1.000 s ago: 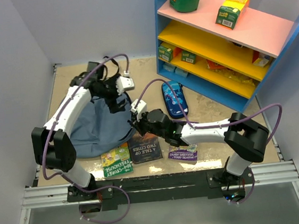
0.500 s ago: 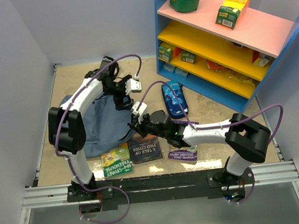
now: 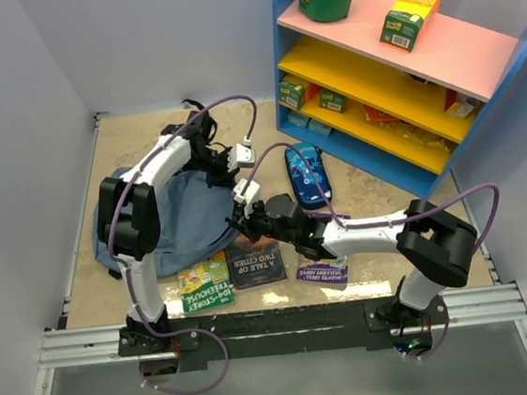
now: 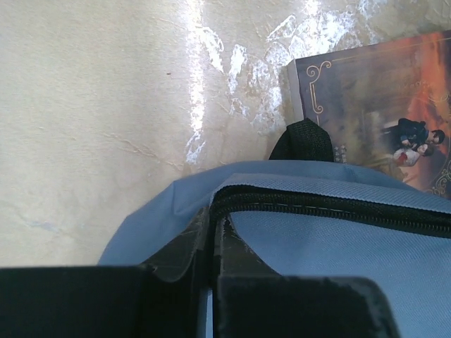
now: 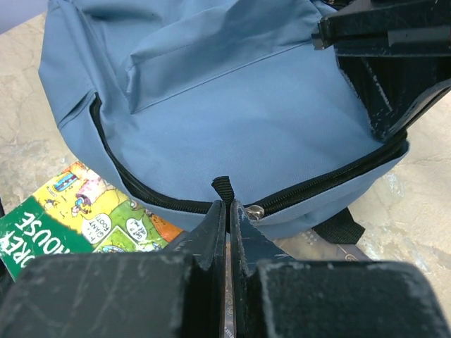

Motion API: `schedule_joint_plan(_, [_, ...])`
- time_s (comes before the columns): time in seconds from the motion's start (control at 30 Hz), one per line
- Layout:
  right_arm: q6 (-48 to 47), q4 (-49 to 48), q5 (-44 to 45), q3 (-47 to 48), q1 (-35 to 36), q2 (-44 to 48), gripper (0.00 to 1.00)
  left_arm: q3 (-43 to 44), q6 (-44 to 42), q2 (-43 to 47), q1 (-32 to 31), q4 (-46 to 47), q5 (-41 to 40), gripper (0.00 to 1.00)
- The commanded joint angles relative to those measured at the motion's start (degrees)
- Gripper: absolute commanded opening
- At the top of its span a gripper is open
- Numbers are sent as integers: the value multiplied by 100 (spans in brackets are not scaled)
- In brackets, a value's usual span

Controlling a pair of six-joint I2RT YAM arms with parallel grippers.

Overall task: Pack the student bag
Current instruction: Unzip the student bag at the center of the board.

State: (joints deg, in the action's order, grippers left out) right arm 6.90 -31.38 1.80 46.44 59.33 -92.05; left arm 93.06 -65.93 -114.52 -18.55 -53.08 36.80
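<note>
The student bag (image 3: 176,221) is a slate-blue backpack lying left of centre, its black zipper (image 5: 120,179) curving along the near side. My left gripper (image 3: 217,175) is at the bag's right edge, and in the left wrist view it (image 4: 211,227) is shut on the fabric rim beside the zipper (image 4: 331,204). My right gripper (image 3: 239,222) is at the bag's near right side. In the right wrist view it (image 5: 228,208) is shut on the black zipper pull tab (image 5: 223,188). The left fingers (image 5: 384,77) show at the upper right of that view.
Three books lie along the near edge: a green one (image 3: 206,285), a dark one (image 3: 256,260) partly under the bag, and a purple one (image 3: 323,269). A dark-blue pencil case (image 3: 306,174) lies by the blue shelf unit (image 3: 393,80) at the back right.
My left arm swung from above the bag's far side down to its right edge and closed its jaws on the fabric. My right gripper stayed shut on the zipper pull.
</note>
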Motion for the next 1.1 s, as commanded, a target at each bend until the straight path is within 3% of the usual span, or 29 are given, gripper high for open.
schedule_joint_plan(0.0, [110,-369,-163,-29,17,223,0,319,36,-229,-26,-238,170,0])
schedule_joint_plan(0.67, [259,-466,-171,972,1326,-779,0,143,932,272,44,535,152,0])
schedule_joint_plan(1.07, [259,-361,-725,2343,1722,-1842,0,64,1302,369,35,694,73,0])
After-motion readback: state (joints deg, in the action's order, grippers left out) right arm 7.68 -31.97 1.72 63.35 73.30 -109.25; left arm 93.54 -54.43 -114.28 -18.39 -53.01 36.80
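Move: The right hand holds the zip pull at the student bag's near right edge. The zip's far end lies about 22 cm to its left, 5 cm back and a little lower. The left hand pinches the bag's right corner some 9 cm ahead of the right hand, and that zip end is 14 cm back and 21 cm left of it. A Tale of Two Cities lies 9 cm back and 3 cm right of the right hand; the 104-Storey book is 13 cm back and 9 cm left. Still gripping the pull tab, the right fingers drag the slider along the zip towards its far end, first diagonally back and left, then mostly left and slightly lower, some 15 cm in all, while the hand turns about 15 degrees counter-clockwise. The left hand keeps its pinch on the bag corner and stays in place, turning only about 10 degrees counter-clockwise. ##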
